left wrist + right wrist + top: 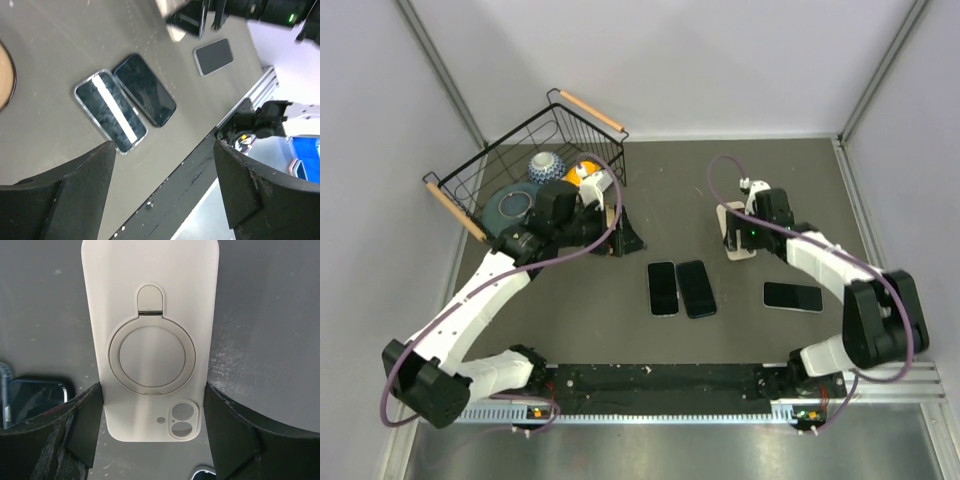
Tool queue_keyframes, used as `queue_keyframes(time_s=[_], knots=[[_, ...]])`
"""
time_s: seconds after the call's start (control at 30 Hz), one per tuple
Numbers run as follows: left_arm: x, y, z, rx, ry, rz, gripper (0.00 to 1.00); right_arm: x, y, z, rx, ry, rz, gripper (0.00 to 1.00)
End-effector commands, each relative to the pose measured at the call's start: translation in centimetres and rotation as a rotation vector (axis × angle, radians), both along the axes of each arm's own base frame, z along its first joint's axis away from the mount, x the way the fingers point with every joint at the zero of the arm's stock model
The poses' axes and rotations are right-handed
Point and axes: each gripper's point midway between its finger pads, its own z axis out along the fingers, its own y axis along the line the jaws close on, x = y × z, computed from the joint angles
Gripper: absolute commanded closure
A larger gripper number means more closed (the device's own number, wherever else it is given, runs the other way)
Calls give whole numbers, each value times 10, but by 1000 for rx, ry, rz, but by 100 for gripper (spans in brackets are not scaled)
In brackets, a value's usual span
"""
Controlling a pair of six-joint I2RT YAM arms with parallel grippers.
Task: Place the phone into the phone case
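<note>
A cream phone case (150, 315) lies back side up, showing its ring stand and camera cut-out. My right gripper (152, 407) is shut on its long sides near the camera end. From above, the case (742, 255) and right gripper (738, 240) are at the table's right rear. Two dark phones (662, 288) (696, 288) lie side by side at the centre. A third phone (793, 296) lies to their right. My left gripper (623, 238) hovers beside the basket, open and holding nothing. In its wrist view, the left gripper (165, 190) looks down on the phone pair (111, 111) (145, 90).
A black wire basket (535, 150) with wooden handles stands at the back left. It holds a patterned bowl (546, 163), an orange item (582, 170) and a dark plate (512, 205). The black rail (660, 380) runs along the near edge.
</note>
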Motion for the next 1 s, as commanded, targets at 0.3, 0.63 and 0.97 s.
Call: queue_keyframes(time_s=[0.3,0.63,0.97], knots=[[67,-62,77,-196,-78,-228,28,-71,108,131,236,-672,519,55],[60,-85,51,-310,125,-410,37,-107,134,155,264,-747,664,55],[38,-87,43,-409,190,-518,71,-108,143,143,273,-706,688,55]])
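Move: The white phone case is held edgewise in the right gripper, its middle about 4 cm ahead of that hand, 1 cm left and 1 cm above. From the left hand, the case is some 14 cm ahead, 27 cm right and 16 cm lower. The left gripper is about 10 cm back, 28 cm left and 17 cm above the right hand. Two dark phones lie on the table 11 cm back from the right hand, the nearer 12 cm left, the farther 22, both 5 cm below. Keep the right grip on the phone case and carry it left, up and back, about 13 cm left, towards the left gripper, tipping its free end up and turning counter-clockwise nearly 40 degrees each. Bring the left gripper some 9 cm right, first forward and up, then easing back and down while turning clockwise, and half close the fingers around the case's far edge. ##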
